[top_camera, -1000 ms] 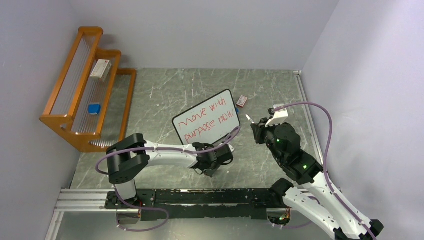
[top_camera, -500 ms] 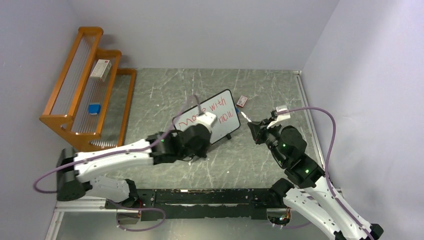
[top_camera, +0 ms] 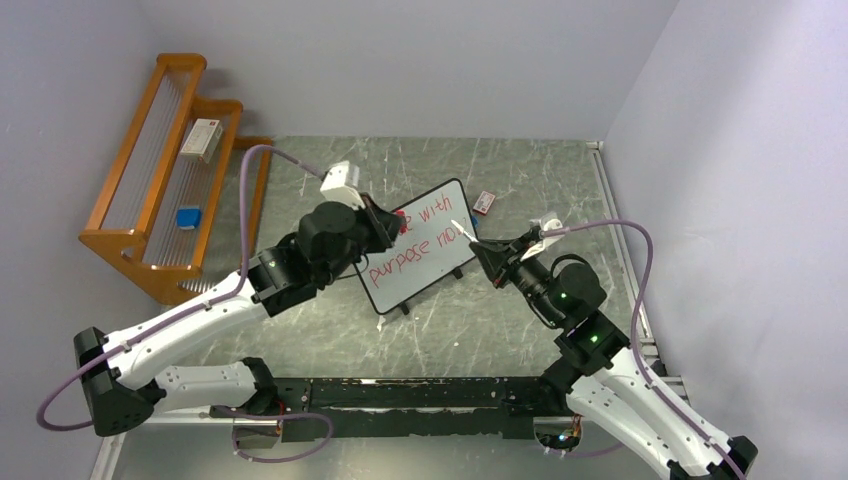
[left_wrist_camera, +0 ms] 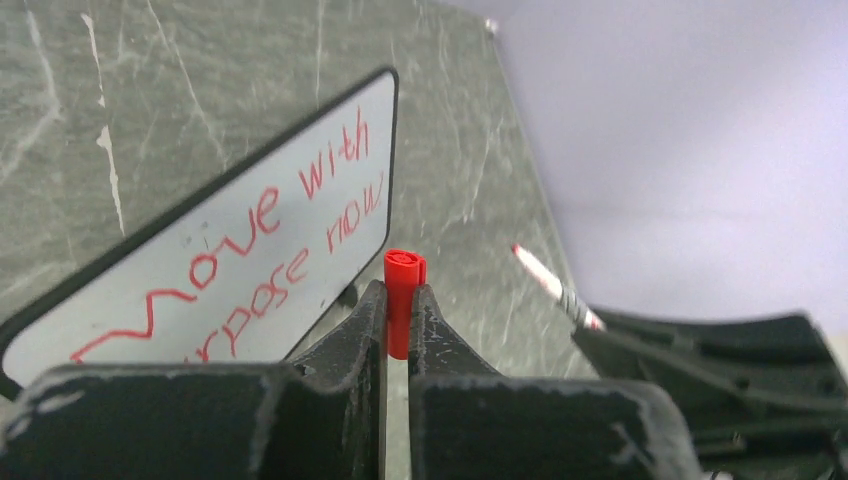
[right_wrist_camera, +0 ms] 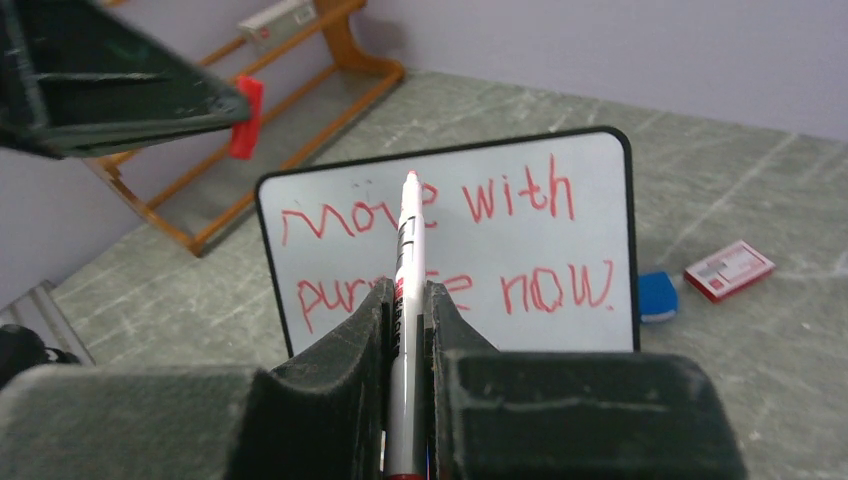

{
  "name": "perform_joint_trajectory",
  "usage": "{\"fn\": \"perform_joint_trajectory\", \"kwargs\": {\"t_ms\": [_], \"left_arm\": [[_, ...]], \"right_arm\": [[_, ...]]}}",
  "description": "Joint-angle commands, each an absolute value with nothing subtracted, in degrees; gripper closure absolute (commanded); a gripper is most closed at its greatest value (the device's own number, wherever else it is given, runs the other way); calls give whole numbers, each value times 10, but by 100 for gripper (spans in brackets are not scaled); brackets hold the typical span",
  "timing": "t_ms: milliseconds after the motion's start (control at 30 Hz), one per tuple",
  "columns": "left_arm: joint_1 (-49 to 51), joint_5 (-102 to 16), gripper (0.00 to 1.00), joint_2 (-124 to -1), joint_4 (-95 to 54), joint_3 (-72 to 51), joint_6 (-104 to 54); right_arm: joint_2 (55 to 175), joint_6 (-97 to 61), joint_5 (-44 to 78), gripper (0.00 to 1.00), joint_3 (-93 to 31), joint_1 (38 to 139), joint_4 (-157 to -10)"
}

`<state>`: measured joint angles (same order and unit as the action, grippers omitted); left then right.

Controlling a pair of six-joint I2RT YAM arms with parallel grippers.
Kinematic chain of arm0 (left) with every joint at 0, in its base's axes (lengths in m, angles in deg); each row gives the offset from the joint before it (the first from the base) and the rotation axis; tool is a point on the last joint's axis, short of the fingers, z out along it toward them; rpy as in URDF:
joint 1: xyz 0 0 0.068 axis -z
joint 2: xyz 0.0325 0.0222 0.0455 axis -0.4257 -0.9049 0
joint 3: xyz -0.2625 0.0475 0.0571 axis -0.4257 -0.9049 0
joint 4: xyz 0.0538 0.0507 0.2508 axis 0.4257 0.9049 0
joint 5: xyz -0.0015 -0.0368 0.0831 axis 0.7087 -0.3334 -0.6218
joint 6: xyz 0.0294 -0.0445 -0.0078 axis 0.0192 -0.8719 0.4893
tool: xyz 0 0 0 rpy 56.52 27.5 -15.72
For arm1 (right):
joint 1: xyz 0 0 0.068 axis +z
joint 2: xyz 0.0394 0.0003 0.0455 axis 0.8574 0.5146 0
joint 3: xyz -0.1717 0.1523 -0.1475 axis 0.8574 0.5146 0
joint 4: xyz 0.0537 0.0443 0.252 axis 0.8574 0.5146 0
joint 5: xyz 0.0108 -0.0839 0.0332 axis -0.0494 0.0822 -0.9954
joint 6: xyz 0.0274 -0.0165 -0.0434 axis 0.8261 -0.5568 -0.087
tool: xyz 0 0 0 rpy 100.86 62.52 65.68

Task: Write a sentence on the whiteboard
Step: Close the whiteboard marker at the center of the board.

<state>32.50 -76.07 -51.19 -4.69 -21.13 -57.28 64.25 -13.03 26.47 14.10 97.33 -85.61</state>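
Observation:
The whiteboard (top_camera: 425,262) stands tilted in mid-table, with "Move with purpose now" on it in red (left_wrist_camera: 230,240) (right_wrist_camera: 520,250). My left gripper (top_camera: 386,224) hovers over the board's left part, shut on a small red marker cap (left_wrist_camera: 404,272) that pokes out past its fingertips (right_wrist_camera: 245,118). To the board's right, my right gripper (top_camera: 484,256) is shut on a white marker (right_wrist_camera: 408,240). The marker's tip (top_camera: 460,229) points at the board and towards the cap, with a gap between them (left_wrist_camera: 545,285).
An orange wooden rack (top_camera: 150,240) stands along the left wall, holding a small box (top_camera: 202,138) and a blue item (top_camera: 189,216). A red card box (top_camera: 484,202) and a blue eraser (right_wrist_camera: 657,296) lie right of the board. Walls close in the back and right.
My left arm has swung up from the table in front of the board to its upper left, carrying the cap. My right gripper has moved left with the marker, towards the board.

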Motion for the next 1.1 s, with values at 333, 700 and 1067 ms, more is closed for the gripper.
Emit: {"fn": "perform_joint_trajectory", "kwargs": {"t_ms": [333, 700, 1067], "left_arm": [[261, -726, 95, -463, -290, -318, -785], [261, -749, 95, -452, -396, -378, -852], [262, -755, 95, -449, -412, -389, -858]], "right_arm": [[654, -51, 191, 100, 222, 977, -1162], [750, -49, 205, 100, 214, 1016, -1261], [775, -92, 272, 100, 205, 1091, -1270]]}}
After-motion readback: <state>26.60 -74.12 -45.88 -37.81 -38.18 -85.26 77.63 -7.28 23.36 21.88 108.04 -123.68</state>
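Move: The red cap, held in the left fingers, is about 15 cm to the left of the right hand, roughly 3 cm ahead and 3 cm higher. For the left hand, the bare tip of the marker in the right fingers lies some 10 cm to its right, 1 cm ahead and 3 cm lower. The whiteboard's middle is about 14 cm ahead of the right hand, 12 cm left and 17 cm below; the red card box is some 27 cm ahead, 2 cm right and 26 cm below. The open marker, still gripped by the right hand, is carried about 8 cm left towards the red cap, rising some 3 cm early on and easing slightly back late, while the hand rolls left side up, swings counter-clockwise and tips its fingers up. The left hand keeps hold of the cap, rises about 4 cm after a short forward shift, and rolls some 40 degrees, left side down, bringing its fingers up past level. ##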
